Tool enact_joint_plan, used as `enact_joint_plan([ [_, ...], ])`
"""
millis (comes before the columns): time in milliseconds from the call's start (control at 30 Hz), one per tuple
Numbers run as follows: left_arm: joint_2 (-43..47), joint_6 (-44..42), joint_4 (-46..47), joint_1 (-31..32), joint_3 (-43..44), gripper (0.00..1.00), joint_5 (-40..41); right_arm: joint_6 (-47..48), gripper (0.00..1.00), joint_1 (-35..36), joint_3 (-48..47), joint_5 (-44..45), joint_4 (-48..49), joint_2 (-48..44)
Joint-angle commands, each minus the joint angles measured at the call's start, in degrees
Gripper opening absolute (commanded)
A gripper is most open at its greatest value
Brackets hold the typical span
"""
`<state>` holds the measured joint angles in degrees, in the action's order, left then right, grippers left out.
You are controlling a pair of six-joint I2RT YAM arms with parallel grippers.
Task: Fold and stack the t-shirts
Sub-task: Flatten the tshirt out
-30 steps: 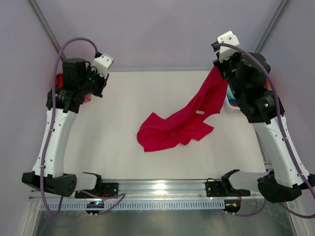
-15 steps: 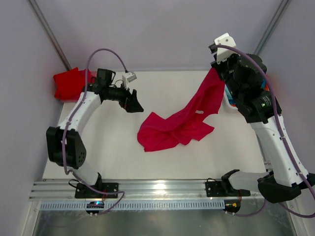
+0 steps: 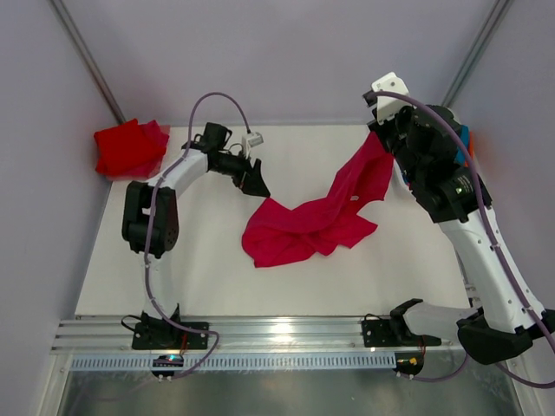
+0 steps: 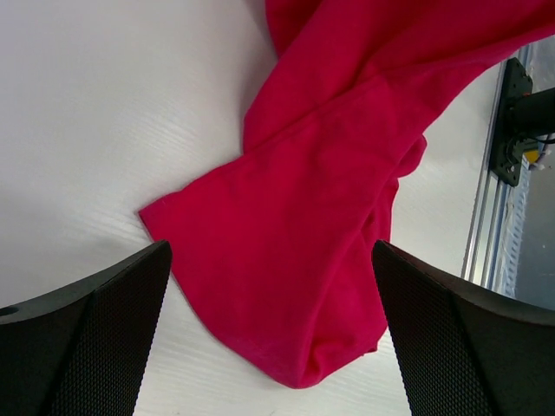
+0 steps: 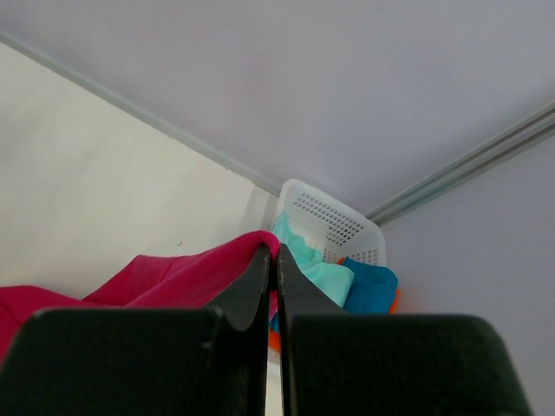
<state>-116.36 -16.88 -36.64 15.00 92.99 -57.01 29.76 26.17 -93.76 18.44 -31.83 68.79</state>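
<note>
A crimson-pink t-shirt (image 3: pixel 303 227) lies crumpled in the middle of the table. One end of it rises to my right gripper (image 3: pixel 381 137), which is shut on a fold of the cloth (image 5: pixel 217 264) at its fingertips (image 5: pixel 275 256). My left gripper (image 3: pixel 258 186) hovers open just above the shirt's far left edge. In the left wrist view the shirt (image 4: pixel 321 217) lies on the table below the wide-apart fingers (image 4: pixel 104 329), with nothing between them. A red t-shirt (image 3: pixel 128 147) sits bunched at the table's far left corner.
A white lattice basket (image 5: pixel 334 224) stands at the far right, behind my right arm. It holds a mint-green tee (image 5: pixel 316 269), a blue one (image 5: pixel 371 286) and a bit of orange cloth. The arms' mounting rail (image 3: pixel 277 331) runs along the near edge.
My left arm has swung from the far left corner to the crimson shirt. Its gripper has opened, and the red tee lies at the corner. The right gripper has moved slightly left with the shirt's end.
</note>
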Motion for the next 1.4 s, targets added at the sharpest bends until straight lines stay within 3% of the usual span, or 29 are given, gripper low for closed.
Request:
enact_joint_plan([
  [0,-2.29,-1.39,1.93,0.11,2.54,0.99,0.49,-0.76,0.03,0.02,1.03,-0.16,2.13,-2.96],
  [333,-9.94,-4.91,-3.78,0.02,7.73,0.99,3.49,-1.54,0.03,-0.07,3.67,-1.12,1.51,-4.28],
  [933,-21.19,0.27,-14.23,0.99,22.05,0.99,2.52,-2.16,0.03,0.02,5.07,-2.88,2.13,-4.55],
  [1367,-20.58,-1.13,-18.72,2.84,19.16,0.99,4.63,-2.86,0.03,0.02,5.25,-3.76,2.04,-4.72],
])
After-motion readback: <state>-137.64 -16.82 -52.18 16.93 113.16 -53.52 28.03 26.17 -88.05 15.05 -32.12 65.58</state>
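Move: From the left gripper, the t-shirt's loose far-left corner lies roughly 3 cm ahead, 3 cm right and 11 cm below. The shirt's flat middle is some 11 cm right, 7 cm back and 11 cm below it; the end held in the right gripper is about 20 cm right, 5 cm back and well above. From the right gripper, the loose corner lies around 19 cm left, 8 cm ahead and 43 cm below. Bring the open left gripper down about 8 cm to the loose corner, easing forward some 4 cm as it sinks, then drawing back about half of that low over the table while the wrist tips the forward finger down some 15 degrees. Keep the fingers wide. Keep the shirt pinched in the right gripper and lower it a little, drifting slightly back. ##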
